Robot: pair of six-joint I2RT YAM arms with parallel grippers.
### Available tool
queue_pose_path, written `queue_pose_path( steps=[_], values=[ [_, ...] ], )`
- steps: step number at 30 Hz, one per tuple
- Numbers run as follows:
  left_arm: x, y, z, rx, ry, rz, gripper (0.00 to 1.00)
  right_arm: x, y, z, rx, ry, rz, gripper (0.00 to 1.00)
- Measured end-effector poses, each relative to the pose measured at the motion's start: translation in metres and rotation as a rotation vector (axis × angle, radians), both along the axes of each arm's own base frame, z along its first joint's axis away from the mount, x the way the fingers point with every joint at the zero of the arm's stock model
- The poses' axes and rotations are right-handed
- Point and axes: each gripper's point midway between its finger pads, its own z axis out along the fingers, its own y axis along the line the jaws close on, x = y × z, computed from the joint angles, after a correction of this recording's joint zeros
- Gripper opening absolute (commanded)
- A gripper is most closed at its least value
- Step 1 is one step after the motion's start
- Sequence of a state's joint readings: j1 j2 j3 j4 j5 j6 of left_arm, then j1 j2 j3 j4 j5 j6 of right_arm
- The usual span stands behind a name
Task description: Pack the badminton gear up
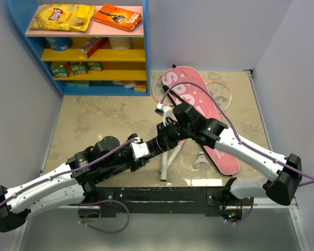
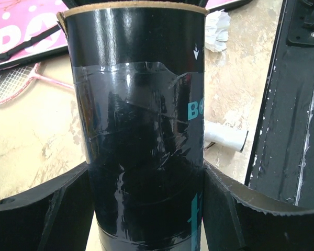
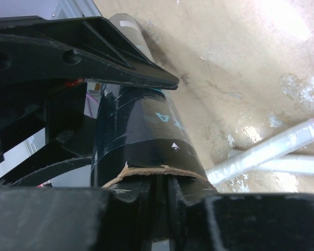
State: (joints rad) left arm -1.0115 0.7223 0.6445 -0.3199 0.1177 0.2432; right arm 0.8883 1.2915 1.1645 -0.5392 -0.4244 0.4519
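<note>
My left gripper (image 1: 146, 148) (image 2: 146, 178) is shut on the long black tube (image 1: 156, 144) (image 2: 141, 120) and holds it off the table with its open, brown-rimmed mouth toward the right arm. My right gripper (image 1: 165, 133) (image 3: 165, 183) has its fingers pushed into that mouth (image 3: 157, 170). The fingers stand close together and their tips are hidden inside. A white shuttlecock (image 1: 201, 160) (image 2: 218, 29) lies on the table beside the pink bag (image 1: 201, 112) (image 2: 21, 29). Two white racket handles (image 1: 168, 161) (image 3: 272, 151) lie under the arms, and a racket head (image 2: 10, 83) shows on each side of the bag.
A blue shelf unit (image 1: 146, 47) stands at the back left with a yellow crisp packet (image 1: 63, 16), an orange box (image 1: 118, 16) and other snack boxes. The black mounting rail (image 1: 162, 194) runs along the near edge. Grey walls close in both sides.
</note>
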Motion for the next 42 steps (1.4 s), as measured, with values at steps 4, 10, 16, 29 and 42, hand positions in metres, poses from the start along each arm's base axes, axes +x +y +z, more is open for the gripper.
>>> queue_pose_path(
  steps=[4,10,16,29,42],
  values=[
    [0.001,0.003,-0.002,0.011,0.0,0.012,0.0,0.001,0.0,0.004,0.017,0.0,-0.001,0.39],
    [-0.001,0.003,-0.003,0.014,0.005,0.003,0.0,0.002,-0.009,0.012,0.008,-0.03,-0.022,0.52],
    [0.002,-0.004,0.008,-0.033,-0.02,-0.006,0.0,0.01,-0.026,0.039,-0.014,-0.119,-0.087,0.6],
    [-0.004,-0.017,0.022,-0.094,-0.037,-0.065,0.0,0.089,-0.139,0.021,-0.385,-0.313,-0.508,0.66],
    [-0.004,-0.017,0.022,-0.094,-0.037,-0.065,0.0,0.077,-0.184,-0.063,-0.752,-0.186,-0.531,0.62]
  ],
)
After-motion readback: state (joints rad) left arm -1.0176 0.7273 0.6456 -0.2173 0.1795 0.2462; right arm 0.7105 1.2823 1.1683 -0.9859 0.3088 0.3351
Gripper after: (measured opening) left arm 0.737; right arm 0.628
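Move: The right hand's closed fingers are in the tube mouth, whose rim lies about 2 cm to their right. The last loose shuttlecock is about 18 cm to this hand's right, roughly level fore-and-aft, and some 19 cm below. The nearer racket handle lies 4 cm right and 4 cm ahead; the pink bag's middle is 18 cm right and 24 cm ahead. From the left hand, still gripping the tube, that shuttlecock is about 33 cm right and 2 cm ahead. Right hand opens, leaves the tube and swings some 20 cm right and forward, pointing down towards the shuttlecock. ##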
